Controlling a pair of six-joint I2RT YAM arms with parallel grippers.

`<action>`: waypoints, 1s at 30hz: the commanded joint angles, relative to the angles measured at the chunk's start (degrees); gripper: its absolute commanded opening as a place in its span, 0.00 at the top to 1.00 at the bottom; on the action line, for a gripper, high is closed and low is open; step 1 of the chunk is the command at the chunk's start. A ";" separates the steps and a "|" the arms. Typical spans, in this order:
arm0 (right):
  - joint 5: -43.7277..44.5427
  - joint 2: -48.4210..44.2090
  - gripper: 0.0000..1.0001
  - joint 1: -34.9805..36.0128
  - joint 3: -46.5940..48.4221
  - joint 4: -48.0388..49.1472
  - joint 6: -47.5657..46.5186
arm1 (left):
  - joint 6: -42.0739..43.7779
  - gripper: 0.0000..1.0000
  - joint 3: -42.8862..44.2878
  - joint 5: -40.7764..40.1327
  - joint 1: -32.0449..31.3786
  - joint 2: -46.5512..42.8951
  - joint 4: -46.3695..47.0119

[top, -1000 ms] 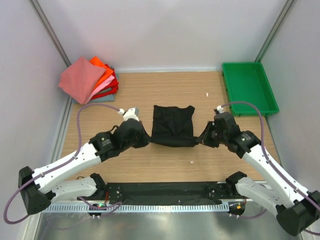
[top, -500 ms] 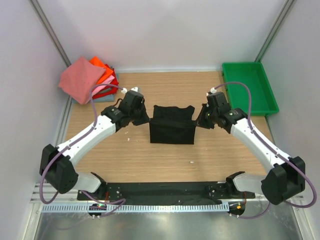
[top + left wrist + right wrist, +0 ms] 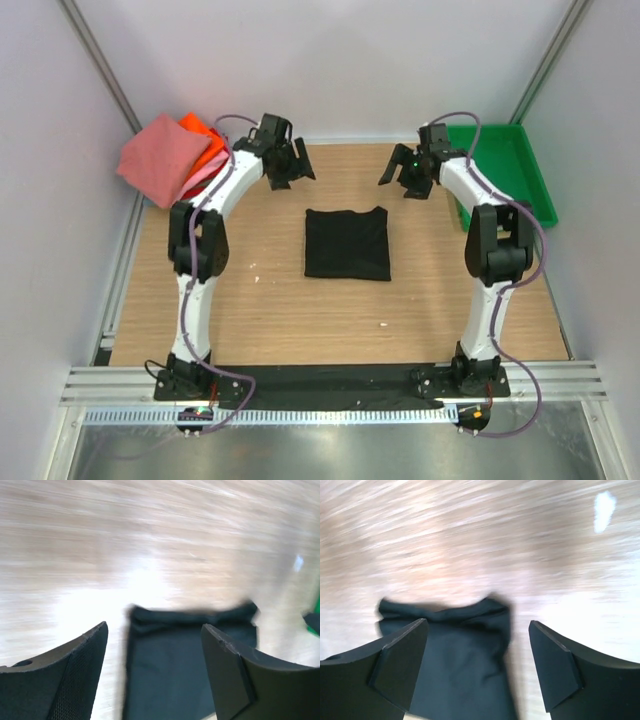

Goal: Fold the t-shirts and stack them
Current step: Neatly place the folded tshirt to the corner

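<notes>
The black t-shirt (image 3: 346, 243) lies folded into a flat rectangle in the middle of the wooden table. It also shows blurred in the left wrist view (image 3: 187, 660) and in the right wrist view (image 3: 460, 665). A stack of folded shirts, salmon-pink (image 3: 160, 158) on top with orange (image 3: 205, 145) and red beneath, sits at the back left. My left gripper (image 3: 292, 172) is open and empty, raised beyond the shirt's far left. My right gripper (image 3: 402, 178) is open and empty, raised beyond its far right.
A green plastic tray (image 3: 500, 172) stands at the back right, next to the right arm. Two small white specks lie on the table. Grey walls and metal posts close in the back and the sides.
Both grippers let go of the black shirt, opened and swung away from it to the far side of the table. The shirt dropped flat as a folded rectangle.
</notes>
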 commanded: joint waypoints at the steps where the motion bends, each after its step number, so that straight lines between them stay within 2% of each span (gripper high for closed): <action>1: -1.08 -3.05 0.11 -1.20 1.55 -2.23 -3.59 | 2.27 0.23 9.91 1.70 2.82 2.81 -12.96; 3: 0.42 -7.35 0.11 -1.98 -3.37 -1.17 -3.60 | 2.09 0.23 2.74 1.96 3.17 -2.16 -9.21; 4: 0.25 -12.16 0.11 -2.16 -9.49 0.75 -3.60 | 2.18 0.23 -1.21 2.05 3.26 -4.73 -6.57; 5: 0.34 -15.26 0.11 -2.17 -12.94 1.72 -3.51 | 2.27 0.23 -8.99 2.40 3.35 -6.93 -1.50; 6: 0.69 -17.98 0.11 -2.17 -16.20 2.69 -2.47 | 2.36 0.23 -12.64 3.97 3.35 -8.95 0.72; 7: -0.18 -20.53 0.11 -2.17 -23.28 5.31 -1.76 | 2.27 0.23 -16.07 5.03 3.44 -13.32 2.75; 8: -1.49 -26.48 0.11 -2.17 -27.18 7.34 -0.88 | 1.31 0.24 -23.06 6.17 3.35 -15.19 7.47; 9: -2.99 -29.23 0.11 -2.17 -31.13 9.79 0.34 | 0.87 0.24 -26.61 7.75 3.35 -17.21 10.47; 10: -6.83 -32.22 0.11 -2.17 -39.09 15.04 2.62 | 0.51 0.24 -29.69 12.20 3.44 -19.84 13.46; 12: -9.58 -39.43 0.11 -1.90 -46.86 20.86 6.14 | -1.06 0.25 -36.30 14.70 3.35 -21.53 20.33; 13: -11.16 -41.54 0.11 -1.55 -54.38 27.85 9.73 | -1.33 0.25 -37.79 15.84 3.35 -21.71 21.91; 16: -10.75 -47.53 0.11 2.74 -65.05 37.47 14.14 | -1.60 0.26 -40.62 16.72 2.91 -19.62 25.69; 21: -4.86 -53.41 0.11 8.73 -74.13 43.12 14.16 | -3.00 0.27 -40.62 16.20 2.73 -14.95 28.17; 24: -3.09 -59.63 0.11 9.35 -82.37 47.33 15.81 | -3.88 0.28 -40.01 15.94 2.65 -11.89 29.22; 28: -0.55 -70.09 0.09 9.52 -85.82 47.96 16.18 | -4.76 0.30 -38.34 15.94 1.68 -8.01 30.80; 30: 0.16 -71.79 0.07 9.52 -87.41 48.49 16.44 | -4.76 0.30 -37.81 15.32 0.63 -5.91 31.07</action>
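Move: The folded t-shirt's middle lies about 16 cm back and 12 cm to the right of the left hand, some 12 cm below it. From the right hand it is roughly 15 cm back, 13 cm to the left and 10 cm down. The green bin is about 25 cm to the right of the right hand and 2 cm ahead; the coloured clothes pile is some 28 cm to the left of the left hand, about level with it. Both stay open: right draws back about 26 cm towards the t-shirt's near-right corner, left sinks back towards its far-left. ##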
